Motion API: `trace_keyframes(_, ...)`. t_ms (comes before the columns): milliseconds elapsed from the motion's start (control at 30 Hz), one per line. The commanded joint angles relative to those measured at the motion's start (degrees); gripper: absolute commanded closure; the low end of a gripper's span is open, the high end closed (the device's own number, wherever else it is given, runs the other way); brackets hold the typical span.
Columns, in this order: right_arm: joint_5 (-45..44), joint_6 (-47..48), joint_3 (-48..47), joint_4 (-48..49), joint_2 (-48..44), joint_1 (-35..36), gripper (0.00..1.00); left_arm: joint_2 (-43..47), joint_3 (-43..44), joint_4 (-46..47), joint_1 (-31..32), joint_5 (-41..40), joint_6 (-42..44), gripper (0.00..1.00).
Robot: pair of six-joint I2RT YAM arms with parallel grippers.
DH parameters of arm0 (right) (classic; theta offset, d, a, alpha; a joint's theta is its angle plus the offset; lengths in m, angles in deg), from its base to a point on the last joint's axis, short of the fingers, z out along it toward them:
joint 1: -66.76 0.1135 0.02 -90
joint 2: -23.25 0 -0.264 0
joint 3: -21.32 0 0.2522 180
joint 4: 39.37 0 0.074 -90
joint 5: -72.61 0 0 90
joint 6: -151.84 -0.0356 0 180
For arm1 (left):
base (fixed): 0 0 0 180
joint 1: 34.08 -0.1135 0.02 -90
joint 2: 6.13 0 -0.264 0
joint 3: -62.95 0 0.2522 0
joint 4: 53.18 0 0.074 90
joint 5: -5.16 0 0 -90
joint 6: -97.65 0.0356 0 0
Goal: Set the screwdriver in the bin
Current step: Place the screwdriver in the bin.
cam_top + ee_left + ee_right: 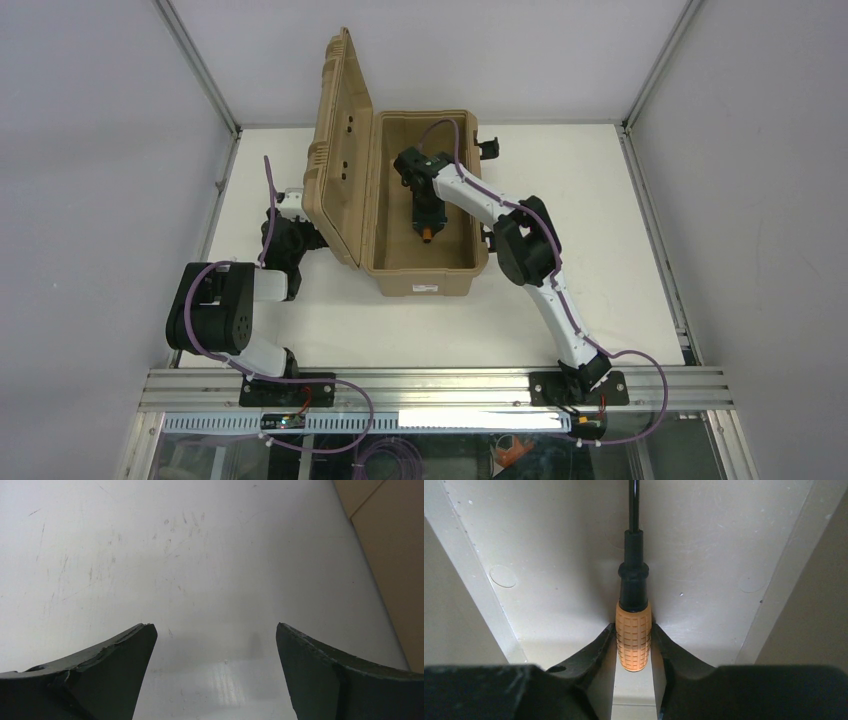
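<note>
The tan bin [430, 282] stands open at mid-table, its ribbed lid [340, 150] upright on the left. My right gripper [427, 222] reaches down inside it. In the right wrist view the right gripper [634, 630] is shut on the screwdriver [633, 640], both fingers pressed against its orange gridded handle. The black collar and thin shaft point away over the bin's pale floor [554, 570]. A spot of the orange handle [427, 236] shows from above. My left gripper [214, 630] is open over the bare white table, left of the lid, holding nothing.
The bin's tan wall [395, 565] edges the left wrist view on the right. Black latches [487, 148] stick out of the bin's right side. Grey walls with metal frame rails [655, 70] enclose the white table [600, 220].
</note>
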Motion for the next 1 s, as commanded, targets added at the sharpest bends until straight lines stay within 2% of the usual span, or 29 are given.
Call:
trace_keyframes(0, -1.13, -1.03, -0.64, 1.47, 0.06, 0.23, 0.67, 1.74, -0.25, 2.14, -0.31, 1.25, -0.61, 0.01)
trace_keyframes(133, -1.13, -0.94, -0.87, 1.46, 0.34, 0.23, 0.58, 1.74, -0.25, 2.14, -0.31, 1.28, -0.61, 0.01)
trace_keyframes(400, -1.13, -0.44, -2.28, 1.03, -0.21, 0.14, 0.50, 1.78, -0.25, 2.14, -0.31, 1.20, -0.61, 0.01)
trace_keyframes(633, -1.48, 0.63, -3.77, 0.64, -2.92, -0.04, 0.34, 1.74, -0.25, 2.15, -0.31, 1.26, -0.61, 0.01)
trace_keyframes(967, -1.74, 2.85, -6.31, -0.24, -8.07, -0.50, 0.22, 1.79, -0.25, 2.14, -0.31, 1.23, -0.61, 0.01)
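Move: The screwdriver is still pinched by its orange handle in the right hand, shank pointing ahead; its middle lies about 3 cm ahead, level sideways. The middle of the bin floor is some 5 cm ahead, roughly 1 cm below the hand. On the bin's right side, the near latch is about 14 cm right and 3 cm back, the far latch 13 cm right and 15 cm ahead, both roughly 8 cm higher. From the left hand the screwdriver is about 29 cm right, 2 cm ahead and slightly lower. The screwdriver's handle is let go as the right hand holds its place low over the bin floor and spreads its fingers from the pinch to about three-quarters open, one to each side. Only then does the hand lift off, gathering speed, up about 2 cm and forward about 1 cm, still pointing down and barely tilting. ##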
